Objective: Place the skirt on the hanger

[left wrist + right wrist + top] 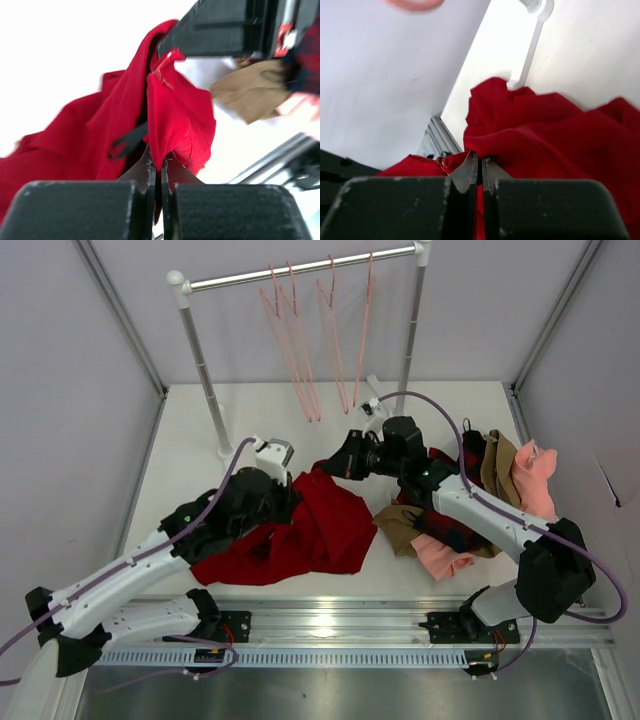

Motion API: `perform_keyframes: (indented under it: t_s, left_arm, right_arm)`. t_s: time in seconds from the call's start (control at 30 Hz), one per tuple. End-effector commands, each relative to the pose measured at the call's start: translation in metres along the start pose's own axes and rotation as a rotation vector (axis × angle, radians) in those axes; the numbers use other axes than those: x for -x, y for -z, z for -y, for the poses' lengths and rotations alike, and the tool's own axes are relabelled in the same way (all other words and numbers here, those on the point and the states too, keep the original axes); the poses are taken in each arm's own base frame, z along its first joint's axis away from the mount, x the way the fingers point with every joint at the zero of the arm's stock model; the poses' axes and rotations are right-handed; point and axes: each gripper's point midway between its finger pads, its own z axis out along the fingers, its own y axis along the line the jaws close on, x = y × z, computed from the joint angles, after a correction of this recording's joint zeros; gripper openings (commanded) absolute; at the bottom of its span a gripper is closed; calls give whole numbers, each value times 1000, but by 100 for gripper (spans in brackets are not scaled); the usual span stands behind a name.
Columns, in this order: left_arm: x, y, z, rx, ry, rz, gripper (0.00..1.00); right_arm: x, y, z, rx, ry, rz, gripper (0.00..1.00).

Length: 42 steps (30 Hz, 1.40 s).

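Note:
The deep-red skirt (320, 535) lies bunched on the white table between the two arms. My left gripper (288, 502) is at its left upper edge, and the left wrist view shows the jaws (161, 162) shut on a fold of the skirt (180, 115). My right gripper (330, 468) is shut on the skirt's top corner, lifting it a little. In the right wrist view the skirt (560, 135) is pinched between the fingertips (481, 162). Several salmon-pink wire hangers (300, 350) hang from the rail at the back; none is held.
The clothes rack's rail (240, 278) spans the back on two posts (205, 375) with white feet (535, 30). A pile lies under the right arm: plaid garment (450, 528), tan cloth (500, 465), salmon-pink garment (535, 475). Grey walls enclose the table.

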Motion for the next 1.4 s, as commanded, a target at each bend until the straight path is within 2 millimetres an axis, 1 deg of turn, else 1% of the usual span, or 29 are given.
perform_keyframes:
  t_s: [0.0,0.07,0.1,0.13,0.17,0.23,0.27,0.3,0.33,0.37,0.4,0.43,0.47,0.5,0.57,0.6,0.67,0.73,0.77,0.8,0.83,0.87,0.9,0.93,0.97,1.07,1.1,1.23,1.37]
  left_arm:
    - [-16,6,-24,100,-185,-149,0]
    - [-35,-11,-21,86,-224,-214,0]
    - [-40,-17,-16,60,-225,-218,0]
    - [-52,-28,-6,3,-212,-229,0]
    - [-58,-34,1,-31,-202,-237,0]
    - [-66,-44,18,-105,-184,-243,0]
    - [-78,-51,25,-117,-204,-276,0]
    - [-81,-55,30,-124,-216,-285,0]
    - [-86,-59,33,-127,-229,-298,0]
    - [-84,-62,47,-161,-242,-289,0]
    - [-95,-70,52,-172,-254,-319,0]
    - [-98,-74,59,-195,-254,-325,0]
    - [-100,-77,73,-252,-248,-324,0]
    - [-106,-83,79,-267,-245,-344,0]
    - [-112,-87,92,-313,-215,-365,0]
    - [-114,-92,97,-326,-206,-364,0]
    - [-115,-94,105,-348,-187,-363,0]
    - [-118,-96,109,-358,-174,-362,0]
    - [-119,-96,112,-367,-172,-362,0]
    - [-120,-96,112,-363,-169,-361,0]
    - [-121,-97,110,-355,-166,-363,0]
    - [-122,-97,110,-351,-164,-362,0]
    - [-121,-97,108,-345,-161,-358,0]
    - [-120,-97,108,-341,-154,-351,0]
    - [-121,-97,106,-333,-152,-351,0]
    - [-120,-98,106,-325,-130,-343,0]
    - [-120,-98,108,-331,-126,-341,0]
    - [-123,-98,111,-349,-114,-348,0]
    - [-126,-97,109,-349,-114,-350,0]
  right_arm:
    - [32,-8,53,-147,-108,142,0]
    - [24,-7,72,-201,-122,132,0]
    - [20,-5,78,-222,-121,125,0]
    - [14,-2,87,-260,-124,120,0]
    - [4,2,98,-293,-117,103,0]
    - [-6,16,118,-377,-124,85,0]
    - [-15,22,130,-413,-124,67,0]
    - [-20,32,142,-455,-140,57,0]
    - [-21,39,147,-473,-146,59,0]
    - [-26,44,153,-484,-158,43,0]
    - [-32,55,166,-518,-181,29,2]
    - [-31,61,166,-517,-184,31,5]
    - [-33,64,164,-507,-185,20,17]
    - [-37,72,167,-523,-192,8,27]
    - [-32,81,154,-503,-171,26,46]
    - [-34,86,150,-508,-177,20,60]
    - [-29,96,135,-483,-166,44,71]
    - [-33,105,131,-497,-194,47,77]
    - [-32,110,124,-485,-195,65,78]
    - [-39,111,122,-484,-236,61,78]
    - [-36,113,117,-468,-228,73,78]
    - [-46,112,116,-465,-267,68,78]
    - [-46,113,111,-450,-276,89,77]
    - [-48,113,112,-463,-287,107,77]
    - [-59,110,111,-468,-321,98,76]
    - [-67,109,112,-497,-355,130,76]
    - [-72,106,107,-490,-346,122,76]
    - [-77,95,99,-466,-353,117,76]
    - [-74,87,91,-444,-354,143,76]
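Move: The skirt is held up by a pinched bit in each closed hand, its right-hand part lying about 13 cm right of the left hand, level with it fore and aft, and 17 cm below. From the right hand that part is some 9 cm back, 4 cm right and 17 cm down. The tan cloth lies roughly 16 cm right and 8 cm back of the right hand, the pink cloth about 26 cm right and 15 cm back, both near table level. The skirt is brought down and to the right by both hands: the left keeps its pinch, sinking some 14 cm and going 13 cm right and a little back while turning clockwise and tipping down. The right lowers about as far beside the tan cloth, opens and lets go, lifts slightly, then comes back and down over the skirt with open fingers, pointing more steeply down. ##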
